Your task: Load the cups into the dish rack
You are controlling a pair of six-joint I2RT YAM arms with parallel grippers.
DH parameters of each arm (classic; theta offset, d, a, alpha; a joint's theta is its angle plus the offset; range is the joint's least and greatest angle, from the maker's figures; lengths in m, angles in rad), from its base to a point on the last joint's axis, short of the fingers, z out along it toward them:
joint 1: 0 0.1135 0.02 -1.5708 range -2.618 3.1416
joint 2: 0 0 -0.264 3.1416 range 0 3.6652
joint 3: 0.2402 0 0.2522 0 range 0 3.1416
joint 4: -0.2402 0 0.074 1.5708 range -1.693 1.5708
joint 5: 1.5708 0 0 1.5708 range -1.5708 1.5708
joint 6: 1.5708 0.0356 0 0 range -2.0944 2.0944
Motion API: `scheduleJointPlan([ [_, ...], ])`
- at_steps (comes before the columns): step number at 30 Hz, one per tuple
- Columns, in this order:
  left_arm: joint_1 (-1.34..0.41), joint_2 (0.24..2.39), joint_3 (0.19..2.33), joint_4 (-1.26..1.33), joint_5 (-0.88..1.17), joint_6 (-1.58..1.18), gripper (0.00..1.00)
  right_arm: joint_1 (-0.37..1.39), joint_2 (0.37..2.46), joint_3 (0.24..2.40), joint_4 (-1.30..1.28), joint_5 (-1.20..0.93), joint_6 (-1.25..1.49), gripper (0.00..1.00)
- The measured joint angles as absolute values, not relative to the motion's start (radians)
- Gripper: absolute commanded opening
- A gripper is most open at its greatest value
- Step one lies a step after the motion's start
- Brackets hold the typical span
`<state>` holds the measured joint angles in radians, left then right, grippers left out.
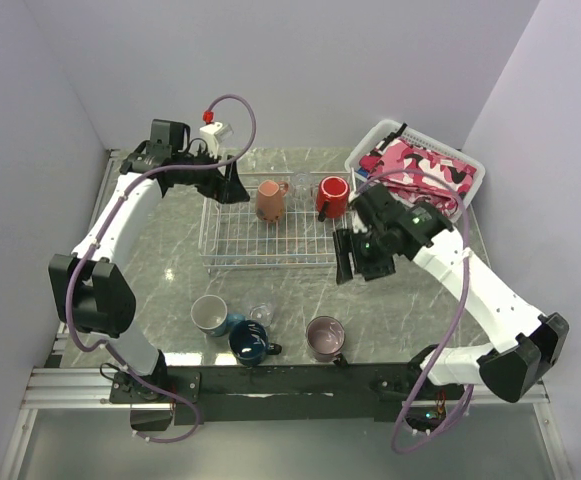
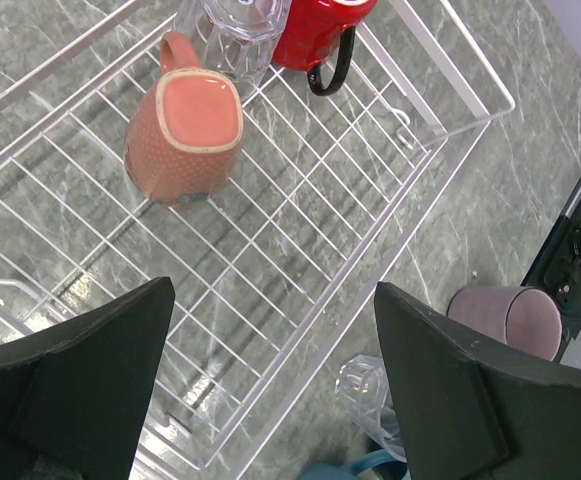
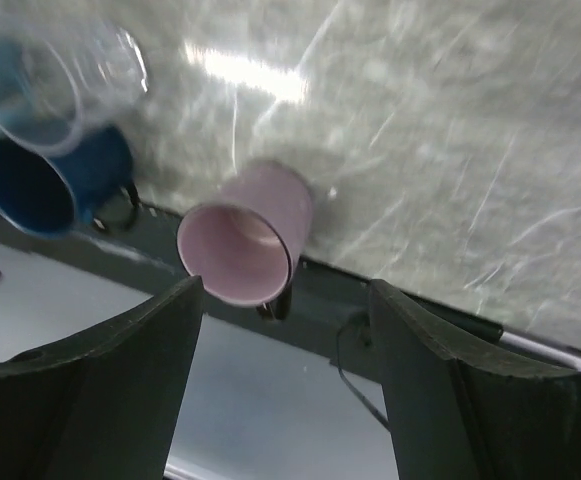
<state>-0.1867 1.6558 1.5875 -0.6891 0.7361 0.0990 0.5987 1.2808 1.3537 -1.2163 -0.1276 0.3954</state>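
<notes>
The wire dish rack (image 1: 265, 262) sits mid-table and holds a salmon mug (image 1: 270, 200), a red mug (image 1: 332, 197) and a clear glass (image 1: 300, 185). Near the front edge stand a teal mug (image 1: 210, 314), a navy mug (image 1: 251, 343), a second glass (image 1: 261, 314) and a mauve mug (image 1: 325, 338). My left gripper (image 1: 232, 185) hangs open over the rack's left end, above the wire grid (image 2: 300, 250), with the salmon mug (image 2: 185, 130) ahead. My right gripper (image 1: 348, 258) is open and empty over the rack's right front corner, facing the mauve mug (image 3: 245, 245).
A white plastic basket (image 1: 370, 140) of pink cloth stands at the back right, close behind the right arm. A white fitting with a red cap (image 1: 210, 115) sits on the left arm's wrist. A black rail (image 1: 290, 380) runs along the near table edge. Walls enclose three sides.
</notes>
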Motion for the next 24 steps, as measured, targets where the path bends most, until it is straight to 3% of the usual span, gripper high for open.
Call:
scheduleJointPlan([
  [9, -0.187, 1.666, 1.571, -0.655, 0.736, 0.081, 0.89, 0.762, 1.163, 1.148, -1.122, -0.168, 0.412, 0.73],
  [24, -0.187, 1.620, 1.508, -0.645, 0.696, 0.048, 0.89, 0.881, 1.242, 0.934, -0.901, -0.105, 0.450, 0.71],
])
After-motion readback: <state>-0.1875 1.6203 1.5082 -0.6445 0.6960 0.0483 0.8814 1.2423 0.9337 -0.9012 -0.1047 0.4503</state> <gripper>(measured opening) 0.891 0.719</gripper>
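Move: The purple cup stands upright near the table's base-side edge, about 9 cm back from the right hand, 5 cm to its left and 16 cm below. The navy mug is level with that cup and some 16 cm to its left; the clear glass lies roughly 14 cm left of the cup and 5 cm farther out. From the left hand, the cup is about 29 cm back, 20 cm to the right and 20 cm below. With nothing in its fingers, the right hand comes back from the rack's near side towards the purple cup, drawing back some 6 cm and drifting 3 cm left while it begins to sink, then dropping nearly straight so that it ends about 10 cm lower, close over the cup's mouth. On the way the wrist turns roughly 15 degrees counter-clockwise, the fingers keep pointing steeply down and stay wide open, and they have not closed on the cup. ##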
